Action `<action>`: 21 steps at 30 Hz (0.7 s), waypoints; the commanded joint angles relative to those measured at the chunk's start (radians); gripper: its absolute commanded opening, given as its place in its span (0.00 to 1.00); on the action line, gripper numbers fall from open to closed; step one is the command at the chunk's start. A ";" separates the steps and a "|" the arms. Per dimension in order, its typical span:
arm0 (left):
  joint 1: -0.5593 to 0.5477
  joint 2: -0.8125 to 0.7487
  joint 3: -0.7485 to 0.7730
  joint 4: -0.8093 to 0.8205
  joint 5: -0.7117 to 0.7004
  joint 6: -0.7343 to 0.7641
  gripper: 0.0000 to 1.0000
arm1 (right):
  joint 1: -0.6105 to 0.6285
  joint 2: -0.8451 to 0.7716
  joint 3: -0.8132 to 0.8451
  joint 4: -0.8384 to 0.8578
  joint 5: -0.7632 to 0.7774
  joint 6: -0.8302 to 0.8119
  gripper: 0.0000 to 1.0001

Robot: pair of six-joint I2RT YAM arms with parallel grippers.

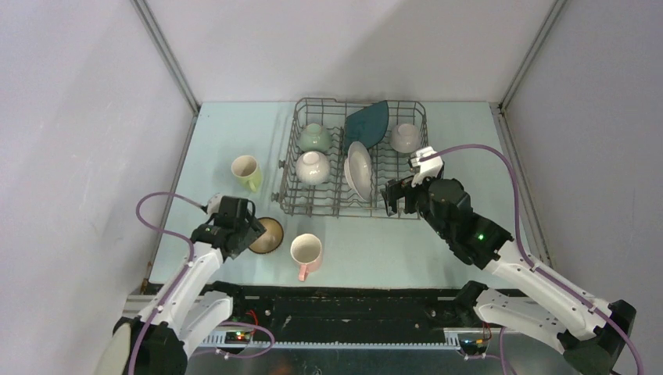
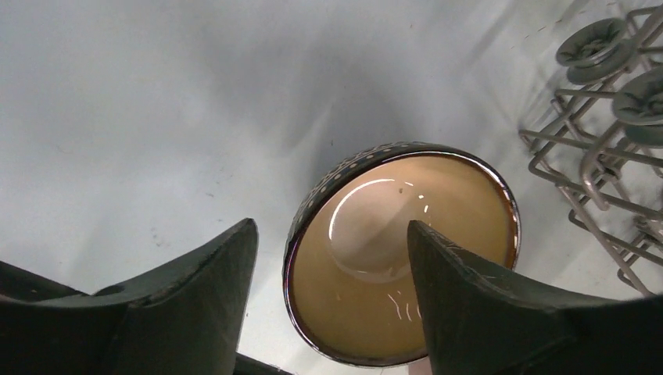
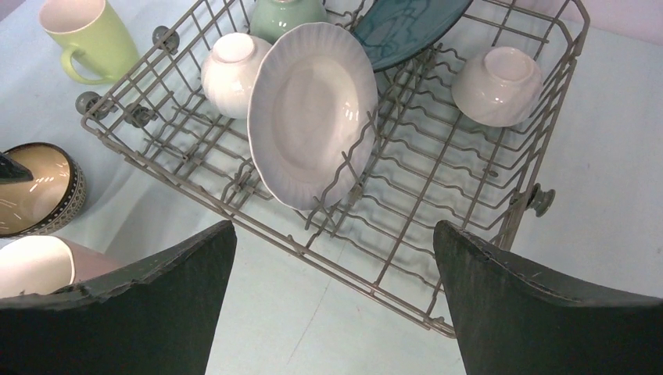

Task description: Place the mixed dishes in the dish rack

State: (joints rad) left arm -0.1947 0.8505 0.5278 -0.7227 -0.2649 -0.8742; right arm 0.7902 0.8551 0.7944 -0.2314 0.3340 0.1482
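The grey wire dish rack [image 1: 328,212] stands at the back middle of the table. It holds a pale green bowl [image 1: 314,137], two white bowls [image 1: 313,166] [image 1: 405,137], a white plate [image 1: 359,170] on edge and a dark teal plate [image 1: 369,123]. On the table lie the yellow-green mug [image 1: 247,172], the brown bowl [image 1: 267,234] and the pink mug [image 1: 306,253]. My left gripper [image 2: 330,226] is open, its fingers straddling the brown bowl's [image 2: 367,297] near rim. My right gripper [image 3: 335,226] is open and empty over the table just before the rack's front edge [image 3: 469,180].
White walls with metal corner posts [image 1: 168,58] close in the pale blue table on three sides. The rack's small wheels [image 2: 598,43] stick out at its left side, close to the brown bowl. A purple cable [image 1: 485,152] loops over the right arm.
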 commanded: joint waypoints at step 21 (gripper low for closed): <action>0.005 -0.045 0.064 0.007 -0.008 -0.031 0.00 | -0.018 0.004 -0.001 0.041 -0.056 0.011 1.00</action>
State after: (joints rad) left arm -0.1932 0.9028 0.4816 -0.6479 -0.2222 -0.9157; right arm 0.7761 0.8612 0.7933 -0.2218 0.2905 0.1497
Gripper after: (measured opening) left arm 0.038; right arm 0.997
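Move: The brown bowl's middle is some 4 cm to the left hand's right, about 1 cm ahead and 4 cm below; its left rim already lies under the open gap between the fingers. The pink mug stands roughly 14 cm right and 3 cm back of the hand, a little below it, and the green mug about 17 cm ahead and 2 cm left. From the right hand, the brown bowl is some 35 cm left, 5 cm back and 23 cm below. Down by about 2 cm and some 1 cm to the right, the left hand settles over the near-left rim of the brown bowl, one finger outside the wall and the other inside. The fingers go from wide open to nearly shut and pinch the rim between them, the wrist hardly turning; after that the hand eases back about 1 cm. ##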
